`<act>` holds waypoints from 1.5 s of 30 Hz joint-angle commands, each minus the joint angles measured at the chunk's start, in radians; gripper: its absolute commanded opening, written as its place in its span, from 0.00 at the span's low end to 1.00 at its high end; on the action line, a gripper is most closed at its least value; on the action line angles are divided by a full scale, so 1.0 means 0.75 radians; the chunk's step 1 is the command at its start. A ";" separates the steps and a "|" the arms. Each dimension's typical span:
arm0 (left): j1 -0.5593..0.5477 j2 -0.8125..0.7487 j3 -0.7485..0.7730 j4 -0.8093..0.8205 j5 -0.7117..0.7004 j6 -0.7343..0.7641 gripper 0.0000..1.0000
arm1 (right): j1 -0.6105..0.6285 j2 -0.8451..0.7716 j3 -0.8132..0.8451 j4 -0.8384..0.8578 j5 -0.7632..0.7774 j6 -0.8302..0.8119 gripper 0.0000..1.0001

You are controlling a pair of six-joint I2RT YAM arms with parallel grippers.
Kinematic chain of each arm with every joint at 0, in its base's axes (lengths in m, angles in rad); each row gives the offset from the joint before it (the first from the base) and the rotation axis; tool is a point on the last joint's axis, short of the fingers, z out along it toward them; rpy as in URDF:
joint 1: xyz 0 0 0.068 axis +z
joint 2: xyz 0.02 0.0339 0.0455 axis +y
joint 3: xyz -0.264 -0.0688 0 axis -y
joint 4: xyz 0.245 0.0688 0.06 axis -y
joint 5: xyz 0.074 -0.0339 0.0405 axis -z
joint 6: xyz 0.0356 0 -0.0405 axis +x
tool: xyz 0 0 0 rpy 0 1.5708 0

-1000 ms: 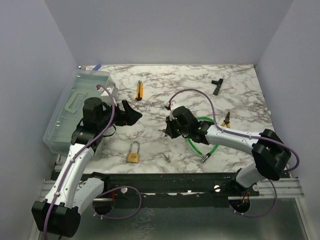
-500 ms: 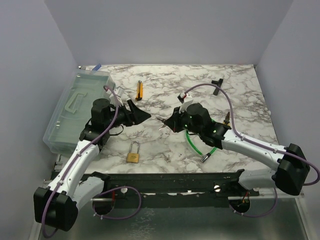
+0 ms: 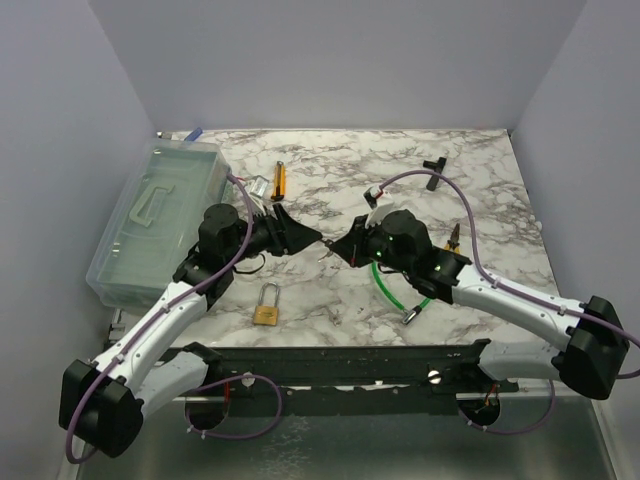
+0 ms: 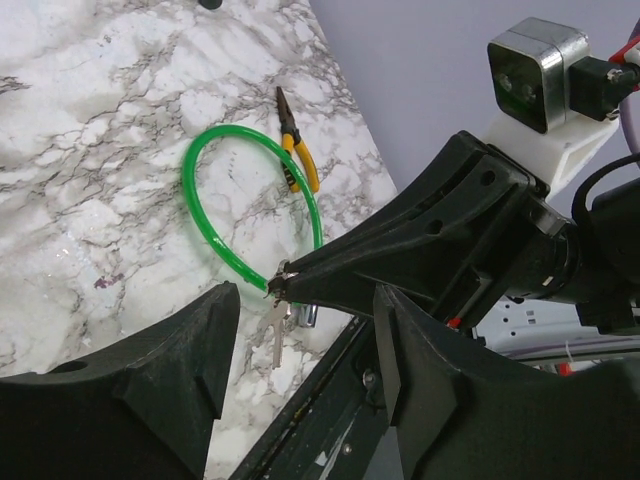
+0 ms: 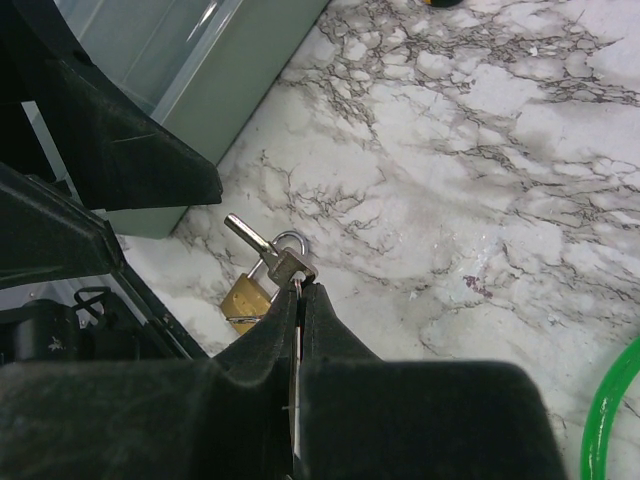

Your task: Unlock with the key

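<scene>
My right gripper (image 3: 335, 250) is shut on the key (image 5: 264, 249), a tiny silvery key that sticks out past its tips (image 5: 302, 286) above the table. My left gripper (image 3: 303, 237) faces it from the left, open, with its two fingers (image 4: 150, 380) on either side of the right gripper's tips (image 4: 281, 285). There the key (image 4: 275, 332) hangs down without touching the left fingers. The brass padlock (image 3: 266, 306) lies flat on the marble near the front edge, below both grippers, and shows behind the key as the padlock (image 5: 243, 296) in the right wrist view.
A clear plastic box (image 3: 150, 215) stands at the left edge. A yellow utility knife (image 3: 279, 181) lies behind the left gripper. A green hose loop (image 3: 400, 288), yellow-handled pliers (image 3: 452, 238) and a black tool (image 3: 432, 170) lie to the right. The table's front rail (image 3: 340, 360) runs just below the padlock.
My left gripper has swung right to meet the right gripper and its jaws have narrowed. The right gripper has lifted and shifted slightly, still holding the key.
</scene>
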 commanded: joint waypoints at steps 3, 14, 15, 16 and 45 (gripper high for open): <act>-0.027 0.015 -0.039 0.100 -0.051 -0.006 0.58 | 0.010 -0.047 -0.022 0.033 -0.023 0.019 0.00; -0.086 0.084 -0.064 0.197 -0.068 -0.032 0.44 | 0.011 -0.066 -0.024 0.017 -0.063 0.024 0.00; -0.092 0.094 -0.061 0.201 -0.068 -0.031 0.42 | 0.010 -0.072 -0.027 0.017 -0.065 0.026 0.00; -0.094 0.103 -0.059 0.204 -0.069 -0.028 0.40 | 0.010 -0.075 -0.029 0.017 -0.070 0.026 0.00; -0.130 0.313 0.363 -0.561 -0.384 -0.198 0.00 | 0.012 -0.163 -0.004 -0.121 -0.104 -0.509 0.72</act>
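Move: My right hand already holds the key shut in its fingertips, about 1 cm ahead and 1 cm left of its hand point; my open left fingers wait some 4 cm left and 2 cm above it. From my left hand the key lies about 3 cm right, 1 cm ahead and 3 cm lower. On the table some 21 cm below my left hand, the padlock lies 11 cm left and 4 cm back, the spare keys 3 cm right and 5 cm back. I slide my left hand about 3 cm right and 2 cm down and shut its fingers on the key, while my right still grips it and eases slightly back and up. Once the left has it, I open my right fingers wide and back that hand off right, upward and back; my left then draws the key forward and a little up, starting to tip down. ##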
